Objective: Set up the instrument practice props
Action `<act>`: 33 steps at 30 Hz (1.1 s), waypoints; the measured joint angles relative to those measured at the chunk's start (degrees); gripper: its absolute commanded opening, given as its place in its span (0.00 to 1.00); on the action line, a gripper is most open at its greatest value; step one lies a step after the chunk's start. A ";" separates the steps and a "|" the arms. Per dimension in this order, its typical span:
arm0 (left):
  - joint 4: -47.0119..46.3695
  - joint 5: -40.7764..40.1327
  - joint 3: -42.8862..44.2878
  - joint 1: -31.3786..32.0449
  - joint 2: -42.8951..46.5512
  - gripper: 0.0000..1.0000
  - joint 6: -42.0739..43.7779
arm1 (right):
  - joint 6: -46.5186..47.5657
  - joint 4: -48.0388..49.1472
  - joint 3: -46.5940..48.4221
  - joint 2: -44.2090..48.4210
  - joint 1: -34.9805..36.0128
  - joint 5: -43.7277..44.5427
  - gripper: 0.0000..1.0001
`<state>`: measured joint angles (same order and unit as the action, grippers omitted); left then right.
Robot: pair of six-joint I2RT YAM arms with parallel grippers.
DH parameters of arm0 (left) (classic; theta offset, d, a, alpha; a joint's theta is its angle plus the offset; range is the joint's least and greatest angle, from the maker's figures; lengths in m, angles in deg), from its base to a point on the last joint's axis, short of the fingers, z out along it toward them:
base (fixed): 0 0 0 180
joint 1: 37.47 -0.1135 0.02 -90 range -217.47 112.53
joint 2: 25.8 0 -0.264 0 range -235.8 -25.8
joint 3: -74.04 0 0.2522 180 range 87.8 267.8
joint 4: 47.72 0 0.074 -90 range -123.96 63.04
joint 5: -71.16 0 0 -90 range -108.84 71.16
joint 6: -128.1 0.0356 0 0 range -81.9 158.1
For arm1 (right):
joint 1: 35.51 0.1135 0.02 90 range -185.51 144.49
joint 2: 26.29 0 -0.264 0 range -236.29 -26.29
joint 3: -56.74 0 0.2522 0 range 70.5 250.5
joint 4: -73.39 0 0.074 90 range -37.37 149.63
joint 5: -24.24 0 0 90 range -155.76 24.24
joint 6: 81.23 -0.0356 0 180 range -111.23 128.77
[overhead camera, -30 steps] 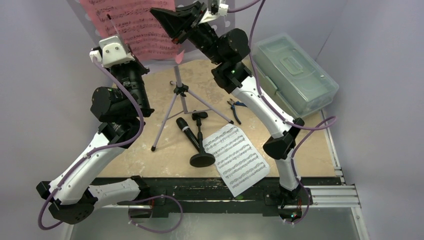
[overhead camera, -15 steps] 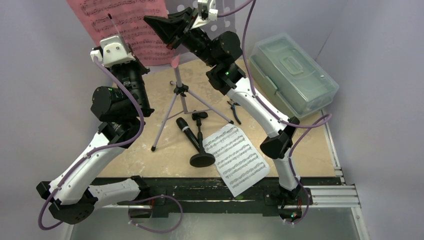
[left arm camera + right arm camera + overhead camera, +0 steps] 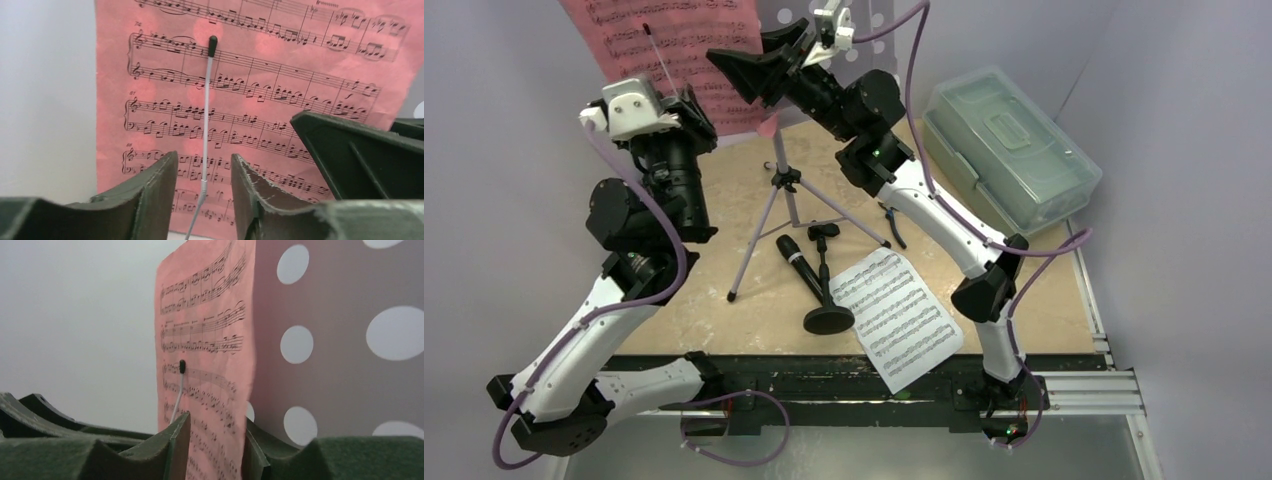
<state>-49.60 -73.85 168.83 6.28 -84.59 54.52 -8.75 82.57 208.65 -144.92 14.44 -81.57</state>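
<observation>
The lavender tripod music stand (image 3: 780,160) stands at the back, its hole-punched tray (image 3: 340,370) facing me. A pink music sheet (image 3: 674,40) leans on the tray. My right gripper (image 3: 724,62) is open, its jaws astride the sheet's right edge (image 3: 210,315). My left gripper (image 3: 692,105) is open in front of the sheet (image 3: 280,65), its jaws either side of a thin white black-tipped rod (image 3: 207,110) without touching it. The black microphone (image 3: 796,262), the black round-based mic stand (image 3: 827,318) and a white music sheet (image 3: 896,315) lie on the table.
A clear lidded plastic box (image 3: 1009,145) sits at the back right. Blue-handled pliers (image 3: 892,215) lie beside the right arm. The right gripper's dark finger (image 3: 360,160) shows close to the right of my left gripper. Grey walls enclose the table on three sides.
The right gripper has moved left and the pink sheet has shifted left with it. The left arm has swung left and its gripper now points at the sheet.
</observation>
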 measured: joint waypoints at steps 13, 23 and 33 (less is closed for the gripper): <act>20.57 7.15 7.19 -0.02 7.17 0.75 -17.79 | 3.52 -13.38 -8.92 17.55 0.42 11.41 0.96; 34.53 23.87 8.24 -0.11 15.65 0.87 -31.06 | 5.81 -29.33 -43.23 49.62 0.35 19.06 0.99; 32.72 53.62 -9.05 -0.11 11.85 0.93 -42.16 | -5.79 -44.52 -81.70 59.67 -0.92 24.96 0.99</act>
<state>-16.88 -20.23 159.78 6.17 -72.74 12.36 -14.54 38.04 126.95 -85.25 13.52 -56.61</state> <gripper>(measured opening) 0.922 0.987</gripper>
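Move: The white sheet lies on the table about 26 cm to the right of the right hand, 12 cm back and roughly 60 cm below. On the table too, the mic stand is some 10 cm right and 3 cm back, the microphone about 4 cm right and level in reach, the pliers 28 cm right and 15 cm farther out. From the left hand, the white sheet is about 37 cm right, 9 cm back and 56 cm below; the red sheet's middle is 8 cm ahead, 2 cm right and 8 cm above. The right hand's half-open fingers spread fully as it comes away from the red sheet's edge to the right, rising slightly, then swings down some 35 cm towards the white sheet, ending about 20 cm farther right and 8 cm back, its fingers tipping down. The left hand opens wide and first backs straight off the thin rod in front of the red sheet, by some 10 cm, then sweeps right and down towards the white sheet, turning about 60 degrees clockwise. ##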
